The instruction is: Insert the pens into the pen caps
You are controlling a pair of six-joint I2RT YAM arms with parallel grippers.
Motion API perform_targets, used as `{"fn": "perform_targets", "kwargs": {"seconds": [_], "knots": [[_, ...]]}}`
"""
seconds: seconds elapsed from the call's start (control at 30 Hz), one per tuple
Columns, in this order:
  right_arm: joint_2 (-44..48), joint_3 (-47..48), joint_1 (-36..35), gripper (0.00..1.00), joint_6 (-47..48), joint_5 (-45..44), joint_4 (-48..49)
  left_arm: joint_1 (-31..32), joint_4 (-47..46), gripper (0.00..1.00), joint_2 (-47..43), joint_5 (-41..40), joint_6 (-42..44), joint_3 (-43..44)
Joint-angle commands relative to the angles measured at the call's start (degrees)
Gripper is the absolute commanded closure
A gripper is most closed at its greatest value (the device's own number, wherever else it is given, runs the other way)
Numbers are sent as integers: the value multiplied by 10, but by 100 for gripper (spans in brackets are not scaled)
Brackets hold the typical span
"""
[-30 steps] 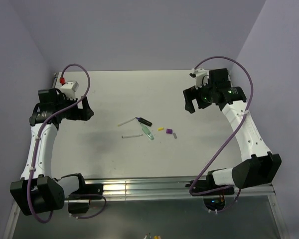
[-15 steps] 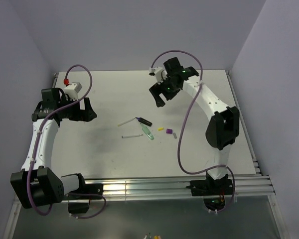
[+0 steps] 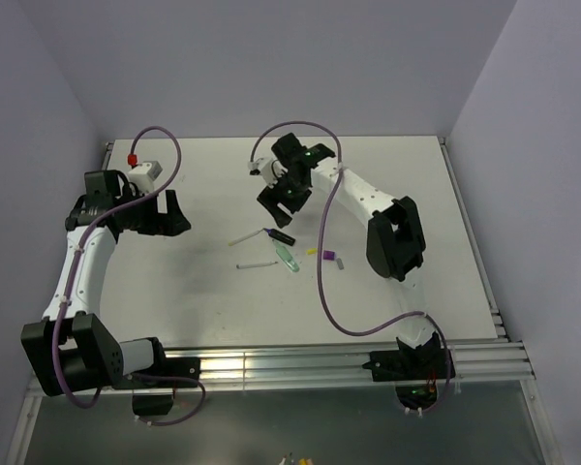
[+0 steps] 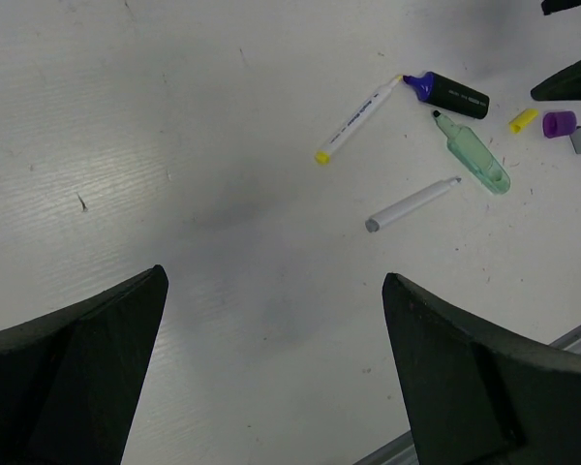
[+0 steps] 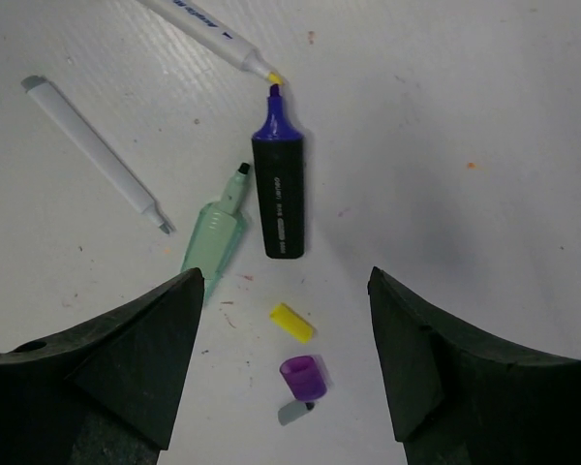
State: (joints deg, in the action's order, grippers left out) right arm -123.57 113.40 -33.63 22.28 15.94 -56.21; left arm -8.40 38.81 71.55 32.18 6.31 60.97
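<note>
Four pens lie mid-table: a black one with a purple tip [image 3: 279,235] [image 5: 278,194], a pale yellow-white one [image 3: 242,238] [image 5: 208,29], a grey-white one [image 3: 257,263] [image 5: 97,153] and a translucent green one [image 3: 288,258] [image 5: 213,237]. Just right of them are the yellow cap [image 3: 313,251] [image 5: 291,323], purple cap [image 3: 325,255] [image 5: 302,377] and grey cap [image 3: 340,262] [image 5: 295,413]. My right gripper [image 3: 276,205] [image 5: 284,276] hovers open over the black pen and caps, holding nothing. My left gripper [image 3: 169,213] [image 4: 273,281] stands wide open and empty, well left of the pens.
The white table [image 3: 203,310] ends at an aluminium rail [image 3: 271,366] along the near edge. Purple walls close in the back and sides. The right arm's purple cable [image 3: 321,281] loops above the table across the caps.
The right arm has swung from the far right of the table leftward to above the pens, its fingers narrowing a little. The left arm has barely moved.
</note>
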Motion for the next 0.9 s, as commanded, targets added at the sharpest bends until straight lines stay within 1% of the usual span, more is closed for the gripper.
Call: {"fn": "perform_targets", "kwargs": {"seconds": [0.0,0.07,0.13,0.2,0.53,0.87], "knots": [[-17,27,-15,24,17,-12,-3,2,-16,1,7,27,-5,6],[-31,34,-21,26,16,-14,-3,2,-16,1,8,29,-4,10],[-43,42,-24,34,15,-16,-3,1,-15,1,9,29,-2,12],[-48,42,-27,38,21,-16,-3,1,-15,1,10,30,-2,13],[-66,9,-36,44,36,-38,3,2,-23,0,14,32,-2,6],[-71,-22,-39,44,41,-34,9,2,-23,1,30,33,1,15]]}}
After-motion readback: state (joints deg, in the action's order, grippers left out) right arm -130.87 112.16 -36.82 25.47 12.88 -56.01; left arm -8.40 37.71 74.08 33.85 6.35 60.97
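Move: The black pen with the purple nib lies under my right hand, about 3 cm to its left, level fore and aft, some 10 cm down. From this hand, the green pen is roughly 5 cm back and 2 cm left; the yellow cap 3 cm back, 5 cm right; the purple cap 4 cm back, 8 cm right; the white pen with the yellow nib level ahead, about 11 cm left. For my left hand, the black pen is some 22 cm right, 6 cm ahead and 17 cm below. I sink my right hand about 6.5 cm towards the black pen, sliding a little left at first and then easing back nearly 2 cm overall. On the way I narrow my open fingers from about three-quarters to a bit over half, on either side of the pen's butt end as seen from the wrist, and swing them roughly 10 degrees nearer to straight down. I touch nothing yet. ##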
